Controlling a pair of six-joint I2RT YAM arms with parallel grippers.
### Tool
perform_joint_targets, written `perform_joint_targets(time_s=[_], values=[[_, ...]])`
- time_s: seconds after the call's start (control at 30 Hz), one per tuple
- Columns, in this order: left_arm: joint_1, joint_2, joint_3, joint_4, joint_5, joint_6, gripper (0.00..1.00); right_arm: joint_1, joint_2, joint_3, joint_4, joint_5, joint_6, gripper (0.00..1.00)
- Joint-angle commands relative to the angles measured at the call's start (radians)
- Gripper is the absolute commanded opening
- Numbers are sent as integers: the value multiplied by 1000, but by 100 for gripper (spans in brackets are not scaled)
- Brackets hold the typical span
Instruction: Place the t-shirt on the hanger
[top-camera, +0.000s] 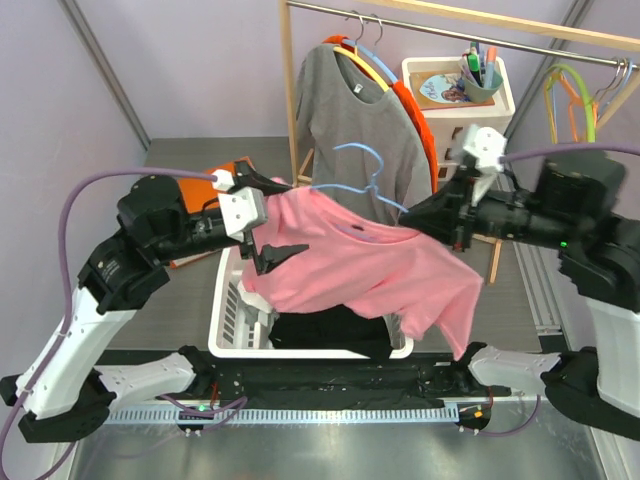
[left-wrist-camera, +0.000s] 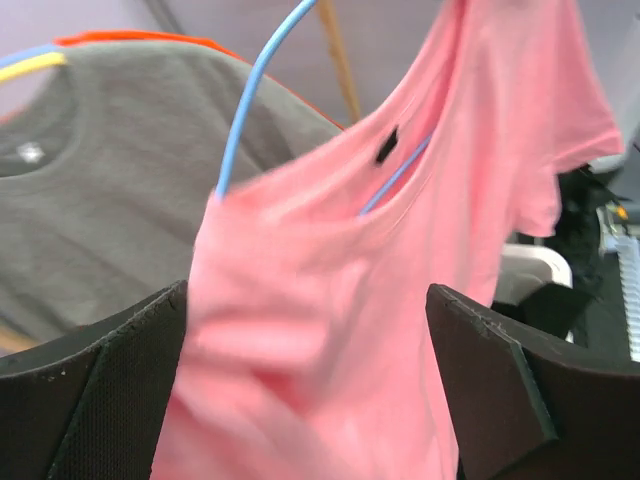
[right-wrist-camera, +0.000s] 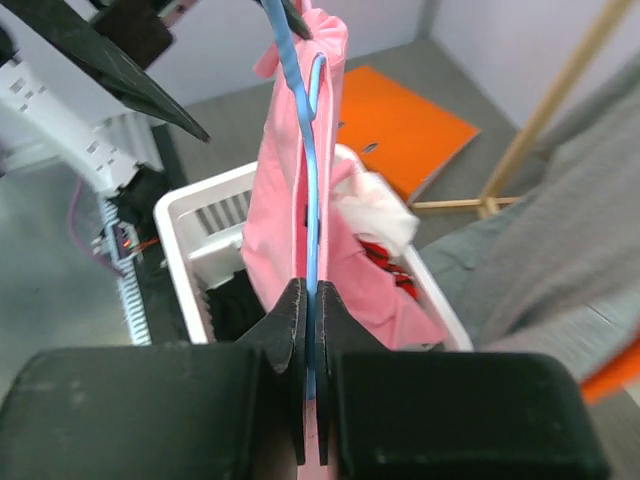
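Note:
The pink t-shirt (top-camera: 390, 270) hangs in the air over the basket, draped on the light-blue wire hanger (top-camera: 378, 165), whose hook sticks up through the collar. My right gripper (top-camera: 432, 213) is shut on the hanger's wire at the shirt's right shoulder; in the right wrist view the blue wire (right-wrist-camera: 312, 180) runs between the closed tips (right-wrist-camera: 312, 300), with pink cloth (right-wrist-camera: 275, 200) beside it. My left gripper (top-camera: 272, 218) is open at the shirt's left shoulder. In the left wrist view the blurred cloth (left-wrist-camera: 330, 300) lies between the wide-apart fingers (left-wrist-camera: 110, 390), and the hanger (left-wrist-camera: 250, 100) and dark label (left-wrist-camera: 386, 146) show.
A white laundry basket (top-camera: 228, 330) with dark clothes and a white red-printed garment (right-wrist-camera: 375, 215) sits under the shirt. A grey shirt (top-camera: 350, 110) hangs on the wooden rack (top-camera: 292, 90) behind. Lime-green hangers (top-camera: 570, 95) hang at right. An orange folder (right-wrist-camera: 400, 130) lies on the table.

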Motion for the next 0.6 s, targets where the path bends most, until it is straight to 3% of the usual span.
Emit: perform_joint_targets(time_s=[0.0, 0.27, 0.57], values=[[56, -53, 57, 110, -172, -99, 100, -115, -132, 78, 43, 34, 38, 1], [75, -131, -6, 156, -302, -35, 100, -395, -355, 124, 68, 32, 129, 1], [75, -182, -110, 187, -240, -33, 100, -719, -443, 361, 131, 155, 258, 1]])
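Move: Over the clothes basket, the right hand already pinches the blue hanger. The shirt's middle hangs about 5 cm to its left, 3 cm back and 8 cm lower. The rack's free rail stretch is some 35 cm ahead, 15 cm right and 15 cm up. The grey shirt hangs about 30 cm ahead, 3 cm left and 20 cm down. The basket is 5 cm ahead, 13 cm left and 40 cm down. For the open left hand, the shirt is 12 cm right, 3 cm back and 6 cm down. Keeping its pinch on the hanger, the right hand swings fast back, right and up, roughly 18, 14 and 11 cm, carrying hanger and t-shirt away from the basket while its fingers turn clockwise and tip upward to point forward-left. The left hand, still wide open, backs off about 7 cm left and 5 cm up, turning some 20 degrees counter-clockwise. ##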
